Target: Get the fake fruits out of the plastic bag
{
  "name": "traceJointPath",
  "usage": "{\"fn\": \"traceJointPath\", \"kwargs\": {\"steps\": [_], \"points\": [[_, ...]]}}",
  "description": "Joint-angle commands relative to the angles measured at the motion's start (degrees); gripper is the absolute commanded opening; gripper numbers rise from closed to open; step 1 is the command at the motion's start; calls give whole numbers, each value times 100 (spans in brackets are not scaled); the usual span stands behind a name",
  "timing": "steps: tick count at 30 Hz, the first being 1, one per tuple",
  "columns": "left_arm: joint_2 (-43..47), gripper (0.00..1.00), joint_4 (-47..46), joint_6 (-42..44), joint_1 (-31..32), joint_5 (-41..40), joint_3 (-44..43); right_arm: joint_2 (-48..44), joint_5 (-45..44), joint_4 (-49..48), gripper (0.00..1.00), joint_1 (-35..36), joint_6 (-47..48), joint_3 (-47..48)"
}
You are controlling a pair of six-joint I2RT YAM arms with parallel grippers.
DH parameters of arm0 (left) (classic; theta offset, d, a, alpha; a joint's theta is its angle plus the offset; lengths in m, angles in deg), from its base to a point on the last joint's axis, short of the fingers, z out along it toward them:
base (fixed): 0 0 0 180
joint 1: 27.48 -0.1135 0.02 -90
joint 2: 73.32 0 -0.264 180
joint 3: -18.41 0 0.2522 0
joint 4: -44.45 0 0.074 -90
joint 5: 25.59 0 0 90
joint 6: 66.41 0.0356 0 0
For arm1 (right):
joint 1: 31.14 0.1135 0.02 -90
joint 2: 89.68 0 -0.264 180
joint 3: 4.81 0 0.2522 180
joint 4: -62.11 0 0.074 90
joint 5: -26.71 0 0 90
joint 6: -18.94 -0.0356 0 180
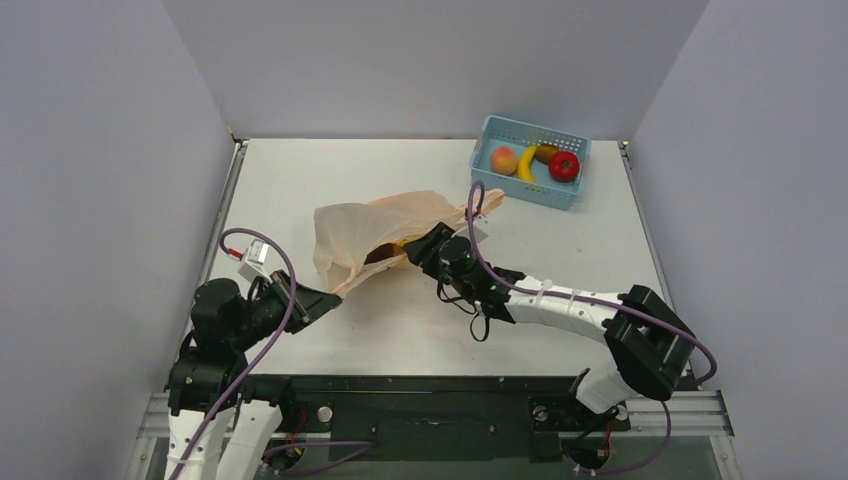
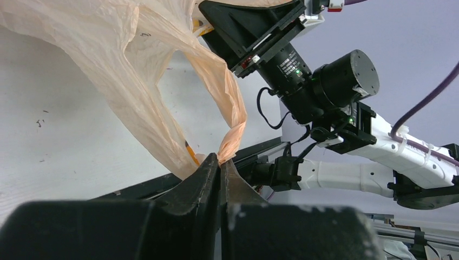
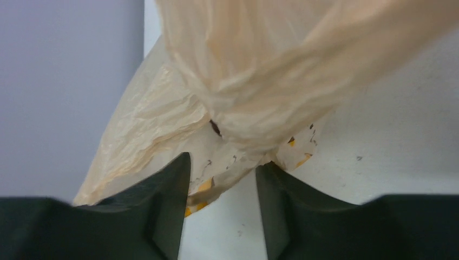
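The pale-orange plastic bag point(image 1: 360, 225) lies crumpled mid-table, with a dark fruit point(image 1: 381, 254) showing through its open mouth. My left gripper point(image 1: 328, 300) is at the bag's near-left end. In the left wrist view it point(image 2: 221, 160) is shut on a twisted strip of the bag point(image 2: 135, 65). My right gripper point(image 1: 421, 246) sits at the bag's right side. In the right wrist view it point(image 3: 223, 163) stands open, its jaws on either side of a hanging edge of the bag point(image 3: 254, 70). A yellow banana point(image 1: 527, 163) lies in the basket.
A blue basket point(image 1: 530, 192) at the back right also holds a peach-coloured fruit point(image 1: 504, 160), a red one point(image 1: 565, 166) and an olive-brown one point(image 1: 546, 152). Grey walls enclose the table on three sides. The right arm point(image 2: 325, 86) reaches in from the right to the bag.
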Motion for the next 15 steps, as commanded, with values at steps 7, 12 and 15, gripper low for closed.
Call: {"fn": "traceJointPath", "kwargs": {"steps": [7, 12, 15], "points": [[-146, 39, 937, 813, -16, -517, -1095, 83, -323, -434, 0, 61, 1050, -220], [-437, 76, 1523, 1420, -16, -1098, -2246, -282, 98, -692, 0, 56, 1696, -594], [-607, 96, 1522, 1558, -15, -1256, -2790, -443, 386, -846, 0, 50, 1815, -823]]}}
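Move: The right gripper stands half open over the near rim of the bag's mouth, with the stretch to pinch about 3 cm straight below. Inside the bag the banana lies some 5 cm ahead and 9 cm below; the dark fruit is about 3 cm ahead, 6 cm left and equally low. The left gripper still pinches the bag's near-left corner; the rim stretch lies roughly 11 cm ahead, 14 cm right and 10 cm below it. Lower the right gripper about 4 cm onto the bag's near rim, shut its fingers on the plastic as it sinks, then draw it back and right a couple of centimetres, rolling its left side down slightly. Meanwhile open the left gripper to let go of the corner and lift it clear some 7 cm, easing left and slightly back. ##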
